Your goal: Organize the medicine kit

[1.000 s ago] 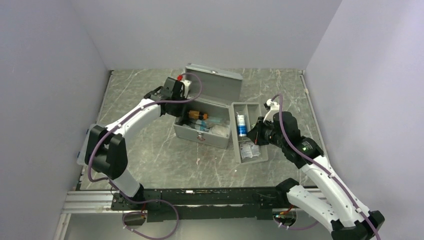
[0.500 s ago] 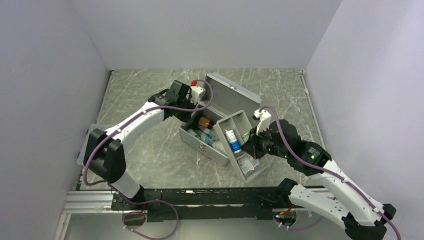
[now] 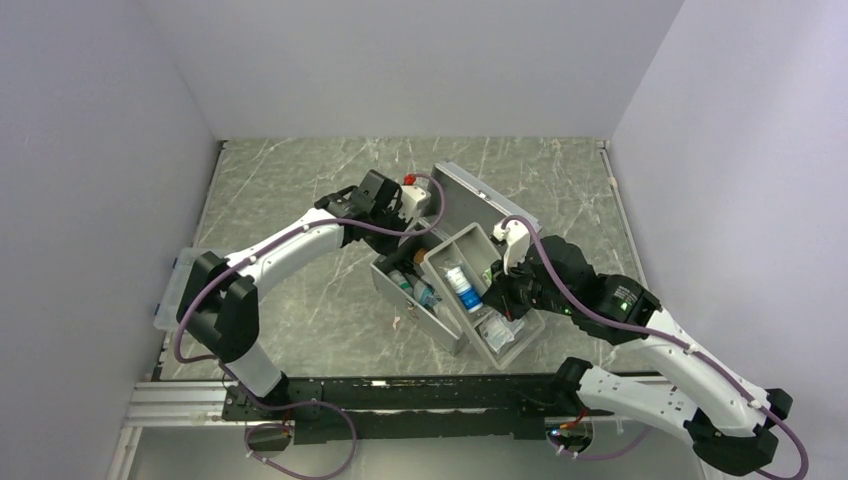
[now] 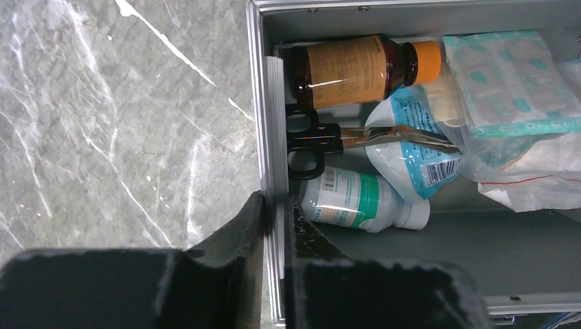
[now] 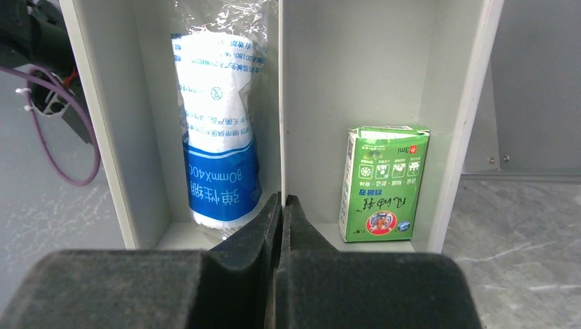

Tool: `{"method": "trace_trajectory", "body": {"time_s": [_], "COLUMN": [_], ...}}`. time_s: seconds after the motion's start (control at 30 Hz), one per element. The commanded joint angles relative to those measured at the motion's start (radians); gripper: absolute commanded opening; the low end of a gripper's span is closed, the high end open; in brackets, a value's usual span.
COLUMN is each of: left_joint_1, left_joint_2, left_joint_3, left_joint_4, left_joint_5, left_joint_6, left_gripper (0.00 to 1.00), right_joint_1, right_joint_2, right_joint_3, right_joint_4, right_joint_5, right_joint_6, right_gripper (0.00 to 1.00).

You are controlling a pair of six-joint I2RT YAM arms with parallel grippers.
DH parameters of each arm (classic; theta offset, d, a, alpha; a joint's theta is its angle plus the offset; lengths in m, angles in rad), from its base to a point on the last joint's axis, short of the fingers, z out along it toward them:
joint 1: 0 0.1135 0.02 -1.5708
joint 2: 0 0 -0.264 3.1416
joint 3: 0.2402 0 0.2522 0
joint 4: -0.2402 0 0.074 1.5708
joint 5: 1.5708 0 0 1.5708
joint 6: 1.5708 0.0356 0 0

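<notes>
The medicine kit (image 3: 415, 300) stands open and turned at an angle, its lid (image 3: 485, 205) leaning back. My left gripper (image 3: 405, 228) is shut on the kit's left wall (image 4: 273, 123), one finger outside and one inside (image 4: 275, 202). Inside lie a brown bottle (image 4: 349, 65), black scissors (image 4: 315, 140), a white bottle (image 4: 356, 202), a blue pouch (image 4: 418, 147) and gauze packets (image 4: 507, 82). My right gripper (image 3: 497, 287) is shut on the middle divider (image 5: 281, 103) of the grey tray (image 3: 468, 237), which overlaps the kit's right side. The tray holds a bandage roll (image 5: 219, 137) and a green box (image 5: 384, 185).
A clear plastic box (image 3: 172, 292) sits at the table's left edge beside the left arm. Grey walls close in the marble table on three sides. A metal rail (image 3: 400, 400) runs along the near edge.
The kit has swung clockwise and slid towards the near right with my left gripper on its wall. The tray has come up from beside the kit and now overlaps its right side.
</notes>
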Motion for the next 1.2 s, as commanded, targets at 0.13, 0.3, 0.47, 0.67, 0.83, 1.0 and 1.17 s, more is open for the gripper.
{"method": "trace_trajectory", "body": {"time_s": [0.13,0.3,0.47,0.67,0.83,1.0,1.17], "left_joint_1": [-0.008,-0.008,-0.007,0.016,0.029,0.031,0.032], "left_joint_2": [-0.049,-0.147,-0.252,-0.307,-0.396,-0.506,-0.602], "left_joint_3": [0.008,-0.009,-0.014,0.104,0.086,-0.012,-0.088], "left_joint_4": [0.039,0.073,0.096,-0.087,-0.144,-0.131,-0.122], "left_joint_5": [-0.030,-0.078,-0.185,-0.516,-0.569,-0.565,-0.498], "left_joint_6": [0.014,-0.009,-0.056,-0.196,-0.232,-0.237,-0.265], "left_gripper": [0.39,0.52,0.69,0.92,0.99,0.99,0.99], "right_joint_1": [0.008,0.010,0.009,0.009,0.007,0.006,0.002], "right_joint_2": [0.020,0.051,0.100,0.205,0.322,0.433,0.542], "right_joint_3": [0.091,0.120,0.158,0.209,0.248,0.302,0.337], "right_joint_4": [-0.016,-0.021,-0.022,-0.011,0.052,0.101,0.135], "right_joint_5": [0.043,0.035,0.034,0.100,0.077,0.091,0.073], "right_joint_6": [-0.050,-0.074,-0.108,-0.171,-0.246,-0.279,-0.317], "right_gripper": [0.00,0.00,0.00,0.00,0.00,0.00,0.00]}}
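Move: The left hand, clamped on the kit's left rim, has the kit's middle about 8 cm back, 8 cm right and 6 cm below; inside, the brown bottle is level ahead, 5 cm right, and the white bottle 4 cm back, 3 cm right, both some 6 cm down. From the right hand, pinching the tray's divider, the kit's middle is 7 cm ahead, 9 cm left, 12 cm below; the bandage roll lies 3 cm ahead, 5 cm left, the green box 4 cm ahead, 1 cm left, both slightly lower. Left hand opens off the kit's rim, rising leftward; right carries its tray 10 cm forward-left over the kit. ##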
